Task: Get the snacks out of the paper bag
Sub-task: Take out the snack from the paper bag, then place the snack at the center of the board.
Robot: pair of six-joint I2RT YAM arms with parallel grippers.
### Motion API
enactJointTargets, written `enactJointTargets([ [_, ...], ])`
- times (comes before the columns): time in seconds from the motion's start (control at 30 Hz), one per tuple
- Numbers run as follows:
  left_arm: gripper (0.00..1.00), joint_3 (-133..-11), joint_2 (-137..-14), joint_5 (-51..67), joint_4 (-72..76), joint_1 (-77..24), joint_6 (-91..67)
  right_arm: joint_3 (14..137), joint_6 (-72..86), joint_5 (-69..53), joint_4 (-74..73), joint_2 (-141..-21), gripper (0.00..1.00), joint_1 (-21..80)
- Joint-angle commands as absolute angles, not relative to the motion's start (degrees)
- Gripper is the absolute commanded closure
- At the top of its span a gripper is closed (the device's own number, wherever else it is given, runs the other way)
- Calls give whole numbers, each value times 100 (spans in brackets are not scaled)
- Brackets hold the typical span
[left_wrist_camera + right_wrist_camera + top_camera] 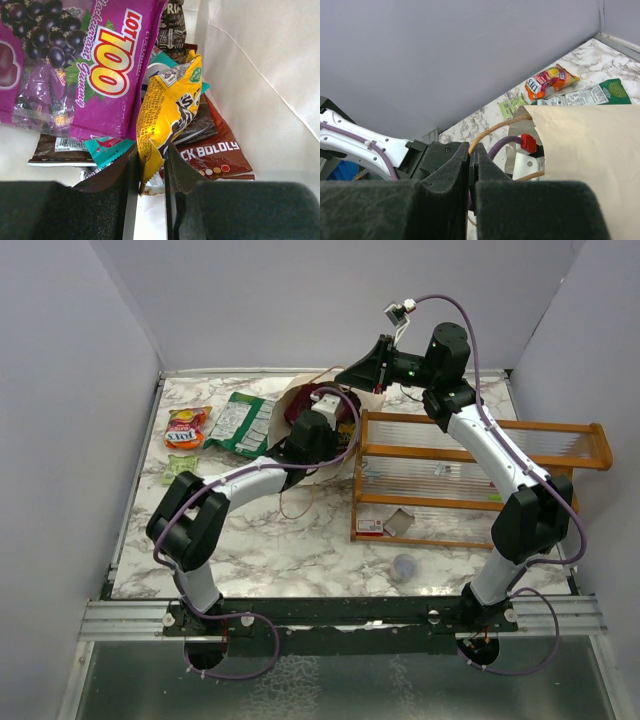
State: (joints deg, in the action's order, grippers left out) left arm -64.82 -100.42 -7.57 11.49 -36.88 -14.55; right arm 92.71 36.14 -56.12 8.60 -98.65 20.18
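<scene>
The beige paper bag (372,397) lies at the back centre with its mouth held open. My right gripper (358,370) is shut on the bag's string handle (492,131), with the bag wall (590,150) beside it. My left gripper (318,428) reaches inside the bag (260,65). Its jaws (151,155) close on the lower corner of a yellow snack packet (165,110). Around it lie a purple-magenta packet (85,65), a teal one (107,148) and a dark brown one (220,155). A red-orange-yellow packet (187,427) and a green packet (240,423) lie on the table left of the bag.
An orange wooden rack (480,475) with clear ribbed panels stands right of the bag. A red-and-white card (370,526) lies at its front and a grey round cap (404,566) nearer the front edge. A small pale green packet (182,465) lies at the left.
</scene>
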Motion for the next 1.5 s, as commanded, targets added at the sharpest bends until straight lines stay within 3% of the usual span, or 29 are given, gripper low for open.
enactJointTargets([
  [0.0, 89, -6384, -9478, -848, 1046, -3701, -1431, 9351, 3559, -5640, 873, -9732, 99, 2019],
  [0.17, 100, -6026, -8633, -822, 580, -3700, -1487, 9360, 3558, -5652, 888, -9746, 99, 2021],
  [0.5, 100, -5627, -6623, -984, -1063, -3693, -1630, 9280, 3572, -5666, 947, -9778, 99, 2018],
  [0.7, 100, -5508, -5291, -2586, -1841, -3691, -2261, 9166, 3681, -5693, 1149, -9814, 99, 2021],
  [0.9, 100, -4781, -3930, -4797, -1495, -3691, -2739, 9137, 3737, -5719, 1202, -9820, 99, 2019],
  [1.07, 100, -4353, -3772, -6401, -1099, -3691, -2505, 9132, 3727, -5704, 1165, -9765, 99, 2021],
  [1.27, 100, -4624, -4653, -5889, -1503, -3440, -2395, 9106, 3707, -5669, 1136, -9732, 99, 2021],
  [1.47, 100, -4564, -5240, -2756, -1728, -1269, -2958, 9094, 3745, -5702, 1152, -9738, 99, 2021],
])
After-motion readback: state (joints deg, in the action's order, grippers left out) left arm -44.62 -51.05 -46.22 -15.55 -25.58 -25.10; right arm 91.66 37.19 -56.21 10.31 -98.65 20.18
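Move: The left hand, inside the paper bag, already pinches a yellow snack. The bare table for it lies about 34 cm left, 9 cm back and 14 cm below. The small green packet is some 39 cm left and 5 cm back, the big green-white one 27 cm left and 6 cm ahead; the purple packet sits 6 cm left, 3 cm ahead. From the right hand, the bare spot is about 32 cm left, 5 cm back, 37 cm below. The left hand lifts the yellow snack back out of the bag, swings some 28 cm left, then sinks. ##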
